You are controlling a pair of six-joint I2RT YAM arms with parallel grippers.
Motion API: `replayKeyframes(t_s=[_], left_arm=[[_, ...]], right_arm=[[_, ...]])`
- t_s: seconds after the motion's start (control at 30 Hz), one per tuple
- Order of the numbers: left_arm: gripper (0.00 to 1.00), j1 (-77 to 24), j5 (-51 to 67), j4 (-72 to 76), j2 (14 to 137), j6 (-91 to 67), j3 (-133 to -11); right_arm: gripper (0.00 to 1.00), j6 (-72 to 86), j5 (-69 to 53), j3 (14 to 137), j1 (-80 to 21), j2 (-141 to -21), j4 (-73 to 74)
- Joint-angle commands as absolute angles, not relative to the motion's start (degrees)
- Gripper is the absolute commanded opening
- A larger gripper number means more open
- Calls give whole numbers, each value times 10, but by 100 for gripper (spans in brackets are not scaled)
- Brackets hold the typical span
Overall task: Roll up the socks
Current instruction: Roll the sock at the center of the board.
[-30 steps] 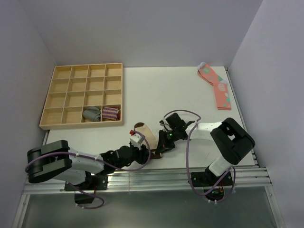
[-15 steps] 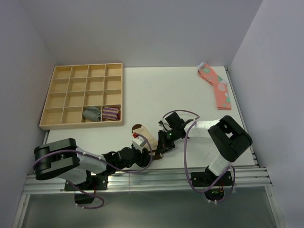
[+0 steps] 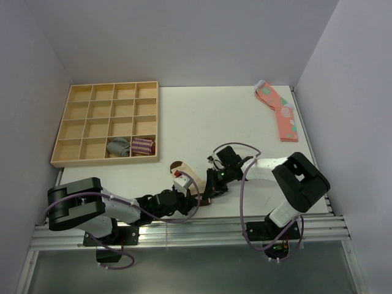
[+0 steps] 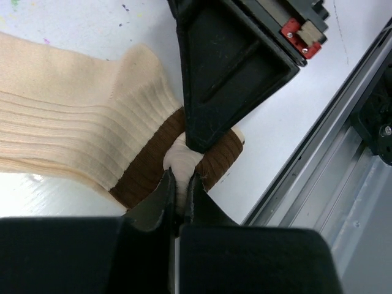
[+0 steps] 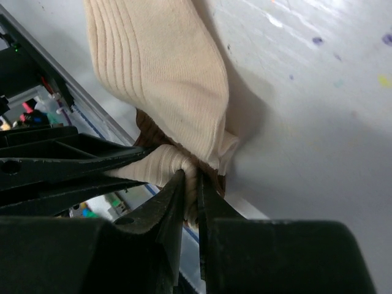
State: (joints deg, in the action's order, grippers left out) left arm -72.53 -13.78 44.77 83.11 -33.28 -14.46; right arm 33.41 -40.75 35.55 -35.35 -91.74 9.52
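The beige socks (image 3: 185, 171) lie near the table's front edge, ribbed, with a dark brown cuff band (image 4: 147, 174). My left gripper (image 4: 181, 176) is shut on a pinch of beige fabric at the cuff end. My right gripper (image 5: 190, 176) is shut on the same bunched end from the other side, and the sock body (image 5: 165, 73) stretches away from it. The two grippers meet tip to tip: the right finger (image 4: 226, 73) shows in the left wrist view and the left fingers (image 5: 61, 168) in the right wrist view. From above, the left gripper (image 3: 195, 196) and right gripper (image 3: 207, 191) sit side by side.
A wooden compartment tray (image 3: 92, 161) stands at the back left, holding a grey rolled sock (image 3: 119, 147) and a striped one (image 3: 143, 146). Pink spotted socks (image 3: 278, 110) lie at the far right. The metal rail (image 3: 184, 229) runs just in front of both grippers.
My left gripper has moved a little right toward the right gripper and shut on the sock's cuff end. The right gripper has kept its hold.
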Motion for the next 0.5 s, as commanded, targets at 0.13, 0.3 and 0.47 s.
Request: replayKeyframes(t_s=[0.13,0.3,0.47], left_arm=[[0,-713,-92,429,851,-385,-163],[0,-675,4,394,846,-435,-162],[0,-633,89,339,857,-480,-175]], right_arm=[[27,344,-272,279,-355,-797,86],[42,366,-234,236,-361,-705,47],[50,383,-179,192,-367,-585,-17]])
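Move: Both hands already pinch the sock's rolled brown-and-cream end close together: the roll's middle lies about 1 cm to the right of the left hand and 1 cm to the left of the right hand, level with both. From the right hand, the flat sock's brown toe lies some 12 cm ahead, 10 cm left and 1 cm lower; the table's front edge is about 7 cm straight back and 2 cm lower. Right fingers open, releasing the roll and backing right some 3.5 cm, rising; left fingers keep their pinch. ##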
